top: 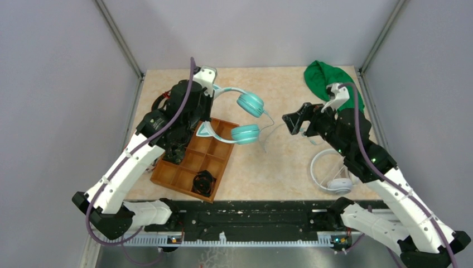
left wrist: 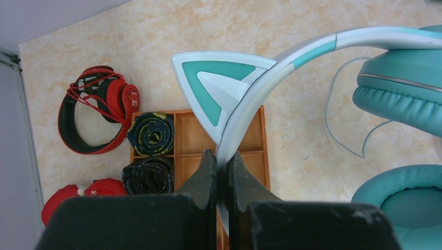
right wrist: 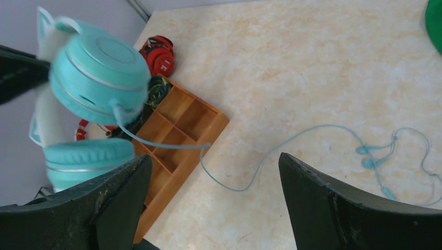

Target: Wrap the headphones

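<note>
The teal headphones [top: 249, 104] hang in the air over the table's back left, with both ear cups pointing right. Their pale headband [left wrist: 245, 112], with a pointed cat ear [left wrist: 216, 86], is pinched between the fingers of my left gripper [left wrist: 223, 155], which is shut on it. The thin pale cable [right wrist: 292, 140] drops from the upper cup and trails loose across the table to the right. My right gripper [right wrist: 215, 159] hovers open to the right of the cups [top: 294, 124], above the cable, holding nothing.
A wooden divided tray [top: 178, 188] lies under the headphones and holds dark rolled items [left wrist: 151, 133]. Red headphones [left wrist: 94, 109] lie to its left. White headphones [top: 329, 173] lie at the front right, and a green cloth [top: 323, 78] at the back right.
</note>
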Controlling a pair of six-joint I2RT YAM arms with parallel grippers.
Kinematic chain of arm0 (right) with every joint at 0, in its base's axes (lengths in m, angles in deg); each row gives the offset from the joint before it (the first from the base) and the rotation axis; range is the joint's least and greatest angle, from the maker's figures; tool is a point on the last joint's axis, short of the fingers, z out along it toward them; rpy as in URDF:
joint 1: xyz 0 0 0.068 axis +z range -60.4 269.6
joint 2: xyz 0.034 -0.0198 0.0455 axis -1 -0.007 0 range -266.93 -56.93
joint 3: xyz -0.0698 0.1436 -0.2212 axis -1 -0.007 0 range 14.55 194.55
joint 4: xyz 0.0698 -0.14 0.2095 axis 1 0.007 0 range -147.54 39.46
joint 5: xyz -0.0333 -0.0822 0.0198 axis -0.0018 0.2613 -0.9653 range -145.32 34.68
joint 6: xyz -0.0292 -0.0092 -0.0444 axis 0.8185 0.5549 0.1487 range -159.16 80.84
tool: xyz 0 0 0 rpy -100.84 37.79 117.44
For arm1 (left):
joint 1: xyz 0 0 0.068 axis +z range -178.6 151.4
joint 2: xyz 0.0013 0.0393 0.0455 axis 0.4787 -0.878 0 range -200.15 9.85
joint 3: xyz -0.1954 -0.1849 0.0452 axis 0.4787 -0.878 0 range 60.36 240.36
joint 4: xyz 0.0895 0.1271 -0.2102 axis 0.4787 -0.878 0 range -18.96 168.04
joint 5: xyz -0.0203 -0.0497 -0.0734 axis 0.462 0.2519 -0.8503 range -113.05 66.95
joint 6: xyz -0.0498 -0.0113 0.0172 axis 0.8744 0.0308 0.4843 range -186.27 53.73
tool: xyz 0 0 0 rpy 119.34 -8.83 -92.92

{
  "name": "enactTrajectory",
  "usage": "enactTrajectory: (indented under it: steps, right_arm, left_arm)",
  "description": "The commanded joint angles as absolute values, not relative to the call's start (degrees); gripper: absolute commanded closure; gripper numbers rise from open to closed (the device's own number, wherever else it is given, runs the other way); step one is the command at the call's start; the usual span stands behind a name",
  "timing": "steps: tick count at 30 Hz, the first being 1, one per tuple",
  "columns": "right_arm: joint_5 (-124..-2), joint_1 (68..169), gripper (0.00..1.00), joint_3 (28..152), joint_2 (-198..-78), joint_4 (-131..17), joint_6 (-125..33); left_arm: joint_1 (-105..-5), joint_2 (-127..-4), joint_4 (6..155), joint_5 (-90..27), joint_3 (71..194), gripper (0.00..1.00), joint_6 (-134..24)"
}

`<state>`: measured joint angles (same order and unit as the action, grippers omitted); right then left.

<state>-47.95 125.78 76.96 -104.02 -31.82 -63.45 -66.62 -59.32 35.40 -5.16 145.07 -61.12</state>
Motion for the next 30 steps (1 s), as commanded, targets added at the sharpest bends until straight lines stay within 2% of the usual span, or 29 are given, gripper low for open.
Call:
enactTrajectory:
  steps: [1,5,7,11,14,22,26,30]
  right_arm:
    - [-59.0,122.0,0.08,65.3,-100.6,-42.4,-63.8]
    - [-67.1,122.0,0.05,50.4,-101.8,-55.9,-63.4]
    - [-70.3,122.4,0.06,42.4,-102.7,-67.7,-64.0]
    - [-65.4,128.4,0.10,31.9,-104.3,-86.2,-55.7]
    - [-58.1,133.6,0.09,30.9,-107.9,-91.5,-48.2]
    - [-53.5,133.7,0.07,33.5,-118.5,-103.9,-44.7]
    - [-52.5,133.8,0.06,34.6,-118.4,-105.4,-44.0]
    - [-51.3,133.7,0.06,32.9,-113.4,-105.2,-42.0]
  left_arm:
    - [-64.4,-60.6,37.0,-7.9,153.1,1.00,-58.5]
    - [-62.6,-61.7,34.8,-8.4,158.4,1.00,-56.6]
    - [-62.1,-61.8,35.1,-8.3,160.2,1.00,-56.9]
    - [-61.7,-63.2,34.1,-10.2,165.5,1.00,-56.3]
    - [-61.7,-64.5,32.3,-12.0,169.4,1.00,-54.9]
    - [-61.7,-64.9,31.4,-12.8,173.5,1.00,-52.8]
    - [-61.6,-65.4,30.6,-13.3,175.7,1.00,-51.6]
    - [-61.7,-66.7,28.4,-13.6,179.2,1.00,-50.3]
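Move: The left hand already holds the teal headphones by the band, with one ear cup roughly 4 cm ahead and 13 cm right of it; their drooping cable hangs some 20 cm right, 2 cm back and 17 cm below. From the open right hand that cable is about 6 cm left, 2 cm ahead and 18 cm down; the cable's plug end lies some 9 cm ahead, 12 cm right and 31 cm below. The left hand, still pinching the band, lifts the headphones almost straight up by about 12 cm to draw out their hanging cable, its left side rolling down some 15 degrees. Meanwhile the open right hand plunges about 24 cm while swinging left, drawing back and turning counter-clockwise, then climbs back some 7 cm, pushing forward and tipping its fingertips up towards the cable, fingers wide and with no touch on it to be seen. ##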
